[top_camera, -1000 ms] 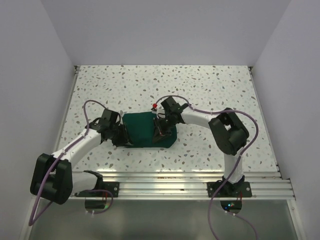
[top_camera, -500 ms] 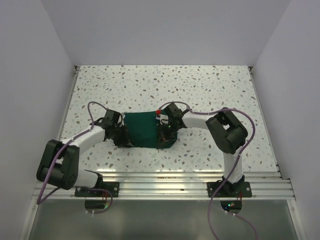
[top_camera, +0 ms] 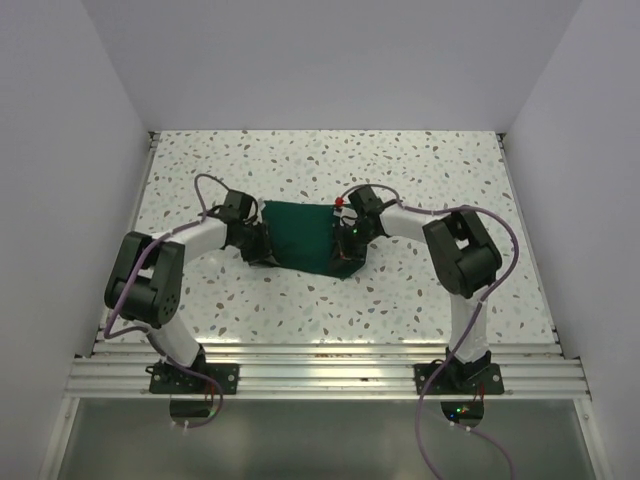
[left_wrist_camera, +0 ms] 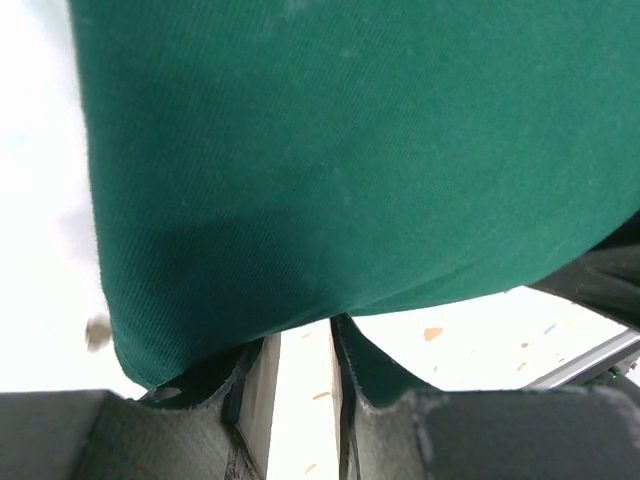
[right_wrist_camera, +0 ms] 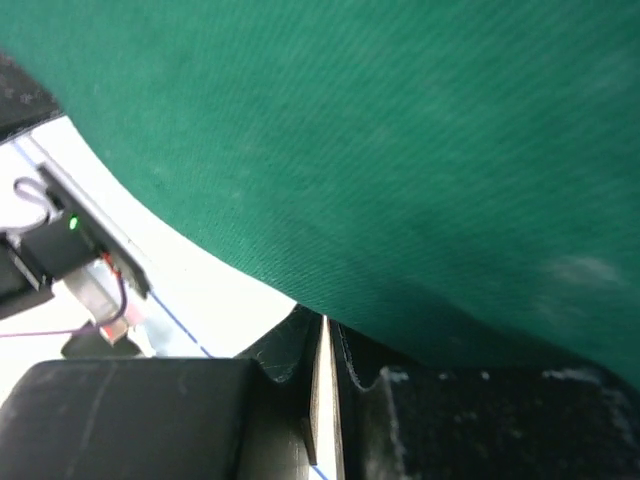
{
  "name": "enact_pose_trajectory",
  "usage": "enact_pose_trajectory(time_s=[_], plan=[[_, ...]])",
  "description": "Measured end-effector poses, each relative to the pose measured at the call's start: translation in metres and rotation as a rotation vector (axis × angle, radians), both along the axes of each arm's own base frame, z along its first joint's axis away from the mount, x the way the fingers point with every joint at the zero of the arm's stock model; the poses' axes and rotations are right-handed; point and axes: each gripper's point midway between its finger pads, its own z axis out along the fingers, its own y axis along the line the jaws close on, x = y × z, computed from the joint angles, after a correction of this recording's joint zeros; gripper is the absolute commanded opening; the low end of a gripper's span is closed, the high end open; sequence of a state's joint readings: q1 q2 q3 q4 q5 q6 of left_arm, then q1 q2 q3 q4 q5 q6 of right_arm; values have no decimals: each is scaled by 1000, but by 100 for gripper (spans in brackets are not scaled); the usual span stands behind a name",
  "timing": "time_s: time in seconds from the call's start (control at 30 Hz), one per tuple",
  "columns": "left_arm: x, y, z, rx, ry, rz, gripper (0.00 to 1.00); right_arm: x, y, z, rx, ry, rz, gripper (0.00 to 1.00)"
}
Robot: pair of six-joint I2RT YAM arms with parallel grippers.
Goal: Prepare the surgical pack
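The surgical pack is a folded dark green cloth bundle on the speckled table, mid-left. My left gripper is at its left end and my right gripper at its right end. In the left wrist view the green cloth fills the top; the left gripper has its jaws a little apart, with the tips buried in a fold of cloth. In the right wrist view the cloth covers the tips of the right gripper, whose jaws are down to a thin slit. No tray, instruments or gauze show.
Speckled table stretches behind and to the right of the bundle. An aluminium rail runs along the near edge. White walls close in on the left, the right and the back. Purple cables loop off both arms.
Both grippers have moved away from the near edge and slightly right, and the green bundle went with them. The left arm has stretched further back.
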State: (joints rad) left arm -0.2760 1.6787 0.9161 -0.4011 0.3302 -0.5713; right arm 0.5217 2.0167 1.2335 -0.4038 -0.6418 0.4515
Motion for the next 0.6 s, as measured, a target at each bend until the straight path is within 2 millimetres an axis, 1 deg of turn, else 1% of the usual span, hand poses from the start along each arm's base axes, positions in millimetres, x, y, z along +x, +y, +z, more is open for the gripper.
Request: enact_pose_trajectory(time_s=[0.07,0.13,0.23,0.27,0.33,0.47,0.5,0.53,0.57,0.6], plan=[[10,-4,1,-10,-13,-12,30,14,-6,1,-27,-10,-17,11],[13,-5,2,-16,-25,-16,31,24,-9,4,-52,-25,-24,12],[8,-4,8,-22,-40,-14,35,31,-12,10,-79,-42,-24,14],[4,-3,11,-24,-43,-12,38,32,-13,13,-85,-45,-23,15],[-7,0,21,-32,-63,-5,42,30,-16,18,-101,-48,-25,16],[-22,6,64,-61,-169,11,52,24,-25,42,-119,-75,-28,26],[-22,7,75,-67,-206,13,54,23,-27,52,-119,-95,-30,35],[-22,8,84,-71,-236,14,56,22,-30,62,-124,-122,-36,42],[-22,9,93,-72,-268,16,59,21,-34,72,-129,-150,-40,51],[-22,11,100,-70,-295,17,62,19,-38,83,-133,-178,-48,77]])
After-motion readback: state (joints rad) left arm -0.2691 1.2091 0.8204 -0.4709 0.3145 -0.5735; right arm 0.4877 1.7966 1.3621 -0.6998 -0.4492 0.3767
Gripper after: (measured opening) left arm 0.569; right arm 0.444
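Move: The green-wrapped surgical pack lies between the two hands, which are already at its near side. Its middle is about 5 cm ahead and 10 cm to the right of the left hand, at much the same height. From the right hand it is some 5 cm ahead and 7 cm to the left, also about level. The right gripper stands roughly 18 cm to the left one's right, level in reach. The pack's near edge is still being pushed forward by both hands' fingertips: the left goes barely 1 cm more, the right about 3 cm with a slight drift right. Then both ease back and come free, the left rising about 10 cm, the right some 7 cm and farther right, fingers opening and fingertips tilting forward 10 to 15 degrees. ##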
